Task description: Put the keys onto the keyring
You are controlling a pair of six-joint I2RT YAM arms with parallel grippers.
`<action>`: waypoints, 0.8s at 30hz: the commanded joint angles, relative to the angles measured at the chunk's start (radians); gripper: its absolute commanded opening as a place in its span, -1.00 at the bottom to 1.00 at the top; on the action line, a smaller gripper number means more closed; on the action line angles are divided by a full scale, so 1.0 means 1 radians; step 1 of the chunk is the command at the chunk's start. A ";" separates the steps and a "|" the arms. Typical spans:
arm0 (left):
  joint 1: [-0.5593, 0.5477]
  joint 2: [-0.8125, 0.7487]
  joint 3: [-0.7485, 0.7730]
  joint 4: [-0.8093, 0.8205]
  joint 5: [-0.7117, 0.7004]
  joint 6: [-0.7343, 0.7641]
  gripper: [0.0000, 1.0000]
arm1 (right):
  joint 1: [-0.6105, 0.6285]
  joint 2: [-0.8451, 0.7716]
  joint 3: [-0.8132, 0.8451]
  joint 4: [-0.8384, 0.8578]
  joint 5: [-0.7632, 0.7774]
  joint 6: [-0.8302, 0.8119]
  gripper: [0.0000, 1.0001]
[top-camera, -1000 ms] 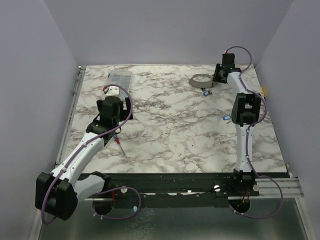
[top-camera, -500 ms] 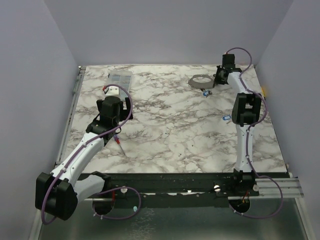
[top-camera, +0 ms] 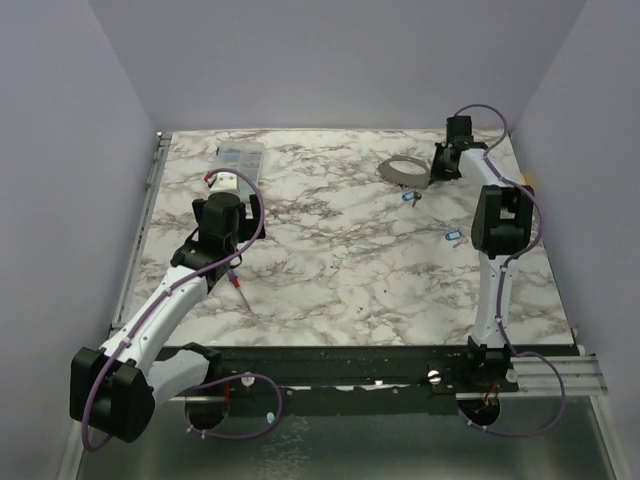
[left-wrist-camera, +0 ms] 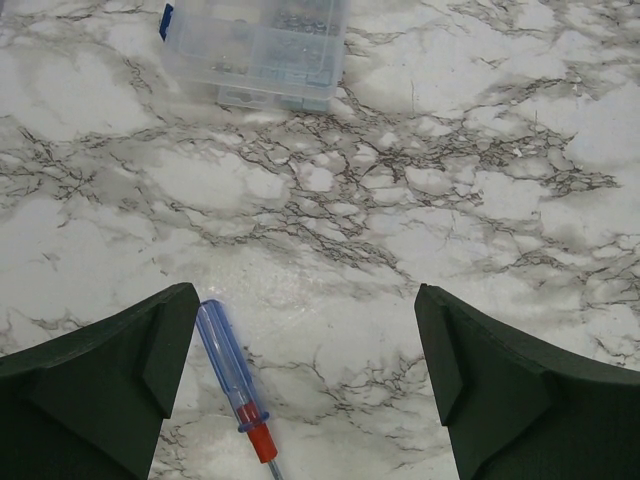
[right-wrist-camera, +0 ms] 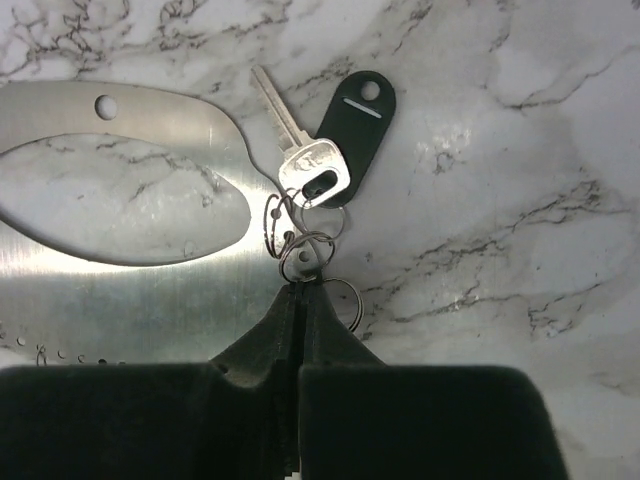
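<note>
The keyring [top-camera: 403, 168] lies at the far right of the table; in the right wrist view it is a flat grey metal ring [right-wrist-camera: 150, 290] with small split rings [right-wrist-camera: 305, 250] at its rim. A silver key [right-wrist-camera: 300, 160] with a black tag [right-wrist-camera: 355, 115] hangs from those rings. My right gripper [right-wrist-camera: 303, 283] is shut, its tips pinching one small split ring at the keyring's edge. Two blue-headed keys [top-camera: 408, 196] [top-camera: 451, 237] lie loose on the marble. My left gripper [left-wrist-camera: 305, 295] hangs open over bare table at the left, holding nothing.
A blue-and-red screwdriver [left-wrist-camera: 232, 375] lies by the left gripper's left finger, also seen as the screwdriver [top-camera: 238, 285] from above. A clear compartment box [left-wrist-camera: 255, 45] stands at the far left [top-camera: 240, 155]. Grey walls enclose the table on three sides.
The right gripper has closed on the small split ring and moved toward the near edge, dragging the keyring slightly nearer. The left arm has not moved.
</note>
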 commanded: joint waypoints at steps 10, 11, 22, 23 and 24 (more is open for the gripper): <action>-0.006 -0.044 0.022 -0.014 0.005 -0.002 0.97 | -0.001 -0.289 -0.414 0.030 -0.268 0.109 -0.99; -0.006 -0.046 0.021 -0.014 0.006 -0.003 0.97 | -0.001 -0.308 -0.438 0.039 -0.285 0.117 -0.99; -0.006 -0.054 0.018 -0.013 0.017 -0.007 0.97 | -0.001 -0.463 -0.648 0.101 -0.414 0.179 -0.55; -0.006 -0.054 0.019 -0.013 0.019 -0.008 0.97 | -0.001 -0.461 -0.653 0.093 -0.407 0.165 -0.31; -0.007 -0.055 0.020 -0.014 0.020 -0.007 0.97 | -0.001 -0.459 -0.656 0.084 -0.397 0.151 -0.07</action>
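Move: The right hand is low over the table, shut on a ring at the right-hand end of the metal keyring plate, whose middle lies about 12 cm to its left and 5 cm farther out. The black-tagged key is some 6 cm ahead and 2 cm to the right; the near blue-tagged key sits roughly 6 cm back and 10 cm left; the other blue-tagged key about 23 cm back and 9 cm right. From the left hand, the keyring is some 28 cm ahead, 66 cm right and 16 cm lower. Keep the right fingers shut on the ring and drag the keyring's right-hand end back towards the base, about 14 cm of hand travel in all, veering left as you go. Stay low for most of the pull, rolling the wrist some 20 degrees so its left side rises, then lift a couple of centimetres and start opening the fingers to let go of the ring. ##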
